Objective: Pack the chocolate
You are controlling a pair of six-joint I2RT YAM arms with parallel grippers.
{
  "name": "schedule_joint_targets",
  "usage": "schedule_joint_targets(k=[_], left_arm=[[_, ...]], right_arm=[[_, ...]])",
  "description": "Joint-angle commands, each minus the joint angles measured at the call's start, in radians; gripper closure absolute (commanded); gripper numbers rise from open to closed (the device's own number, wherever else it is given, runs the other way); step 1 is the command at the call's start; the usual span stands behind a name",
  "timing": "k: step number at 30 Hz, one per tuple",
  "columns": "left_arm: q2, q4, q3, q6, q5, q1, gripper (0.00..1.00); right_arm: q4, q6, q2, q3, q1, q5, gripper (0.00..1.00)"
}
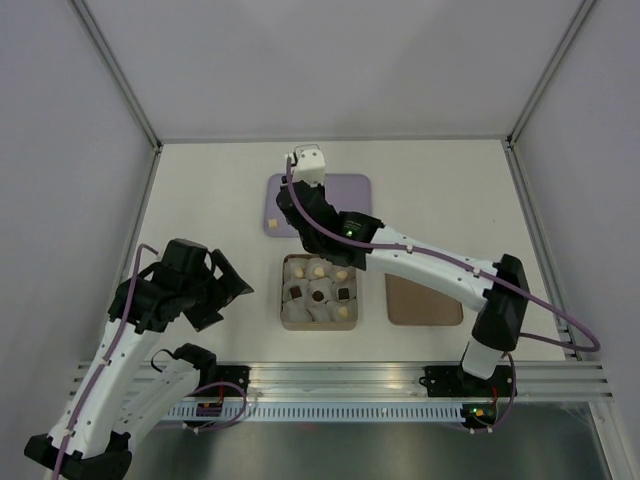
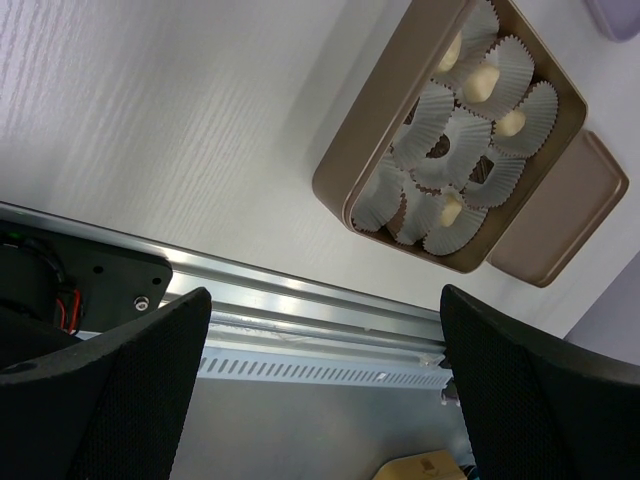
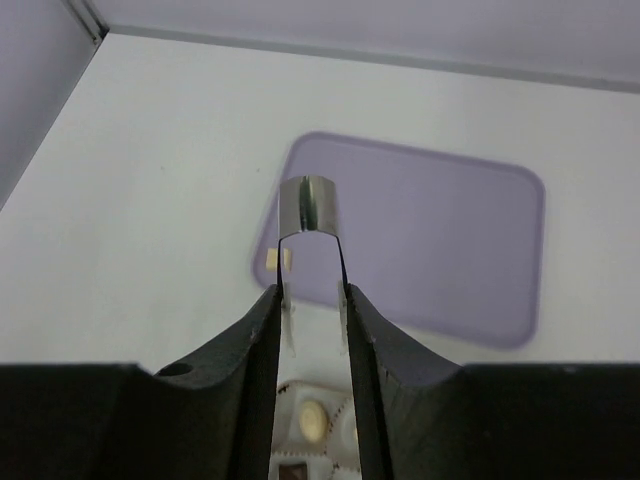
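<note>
A pale tan chocolate cube (image 1: 271, 222) lies at the left edge of the purple mat (image 1: 345, 190); it also shows in the right wrist view (image 3: 272, 259). The tan box (image 1: 285, 300) holds white paper cups with pale pieces (image 1: 319, 270) and dark pieces (image 1: 343, 294). My right gripper (image 1: 300, 190) hovers over the mat's near left part, shut on thin metal tongs (image 3: 308, 205) whose far end points toward the back wall. My left gripper (image 1: 225, 290) is open and empty, left of the box. The box also shows in the left wrist view (image 2: 340, 170).
The flat brown lid (image 1: 424, 300) lies right of the box, also in the left wrist view (image 2: 560, 230). A metal rail (image 1: 340, 378) runs along the table's near edge. Pale walls close in the left, back and right sides.
</note>
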Motion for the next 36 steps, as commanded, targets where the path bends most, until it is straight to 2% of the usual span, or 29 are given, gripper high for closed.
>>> schedule_joint_targets(k=[1, 11, 23, 36], left_arm=[[-0.018, -0.013, 0.037, -0.009, -0.03, -0.003, 0.0], [-0.042, -0.033, 0.033, -0.01, -0.064, -0.003, 0.0], [-0.064, -0.031, 0.034, -0.003, -0.089, -0.004, 0.01], [-0.062, -0.019, 0.016, -0.005, -0.087, -0.003, 0.0]], right_arm=[[0.189, -0.115, 0.099, 0.103, -0.04, -0.011, 0.65], [0.323, -0.184, 0.386, 0.302, -0.126, -0.056, 0.64], [0.332, -0.217, 0.687, 0.586, -0.198, -0.047, 0.63], [0.324, -0.181, 0.758, 0.628, -0.216, -0.065, 0.61]])
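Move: Ahead of the right hand, which already holds the silver tongs tips down, the farther pale chocolate lies on the purple tray, about 20 cm forward, 6 cm to the left and 28 cm below. At that same depth, the nearer pale chocolate is roughly 11 cm ahead and 10 cm left of the hand; the chocolate box sits some 10 cm back and 3 cm right. From the left hand, the farther chocolate is about 40 cm ahead, 8 cm right and 17 cm below. Reaching out over the tray, the right hand carries the tongs some 19 cm forward with a lesser drift to its left, sinking as it goes. Near the far end the forward travel dies away and the hand goes almost straight down, about 12 cm lower in all, bringing the tips over the farther chocolate while the fingers keep their hold on the tongs. ##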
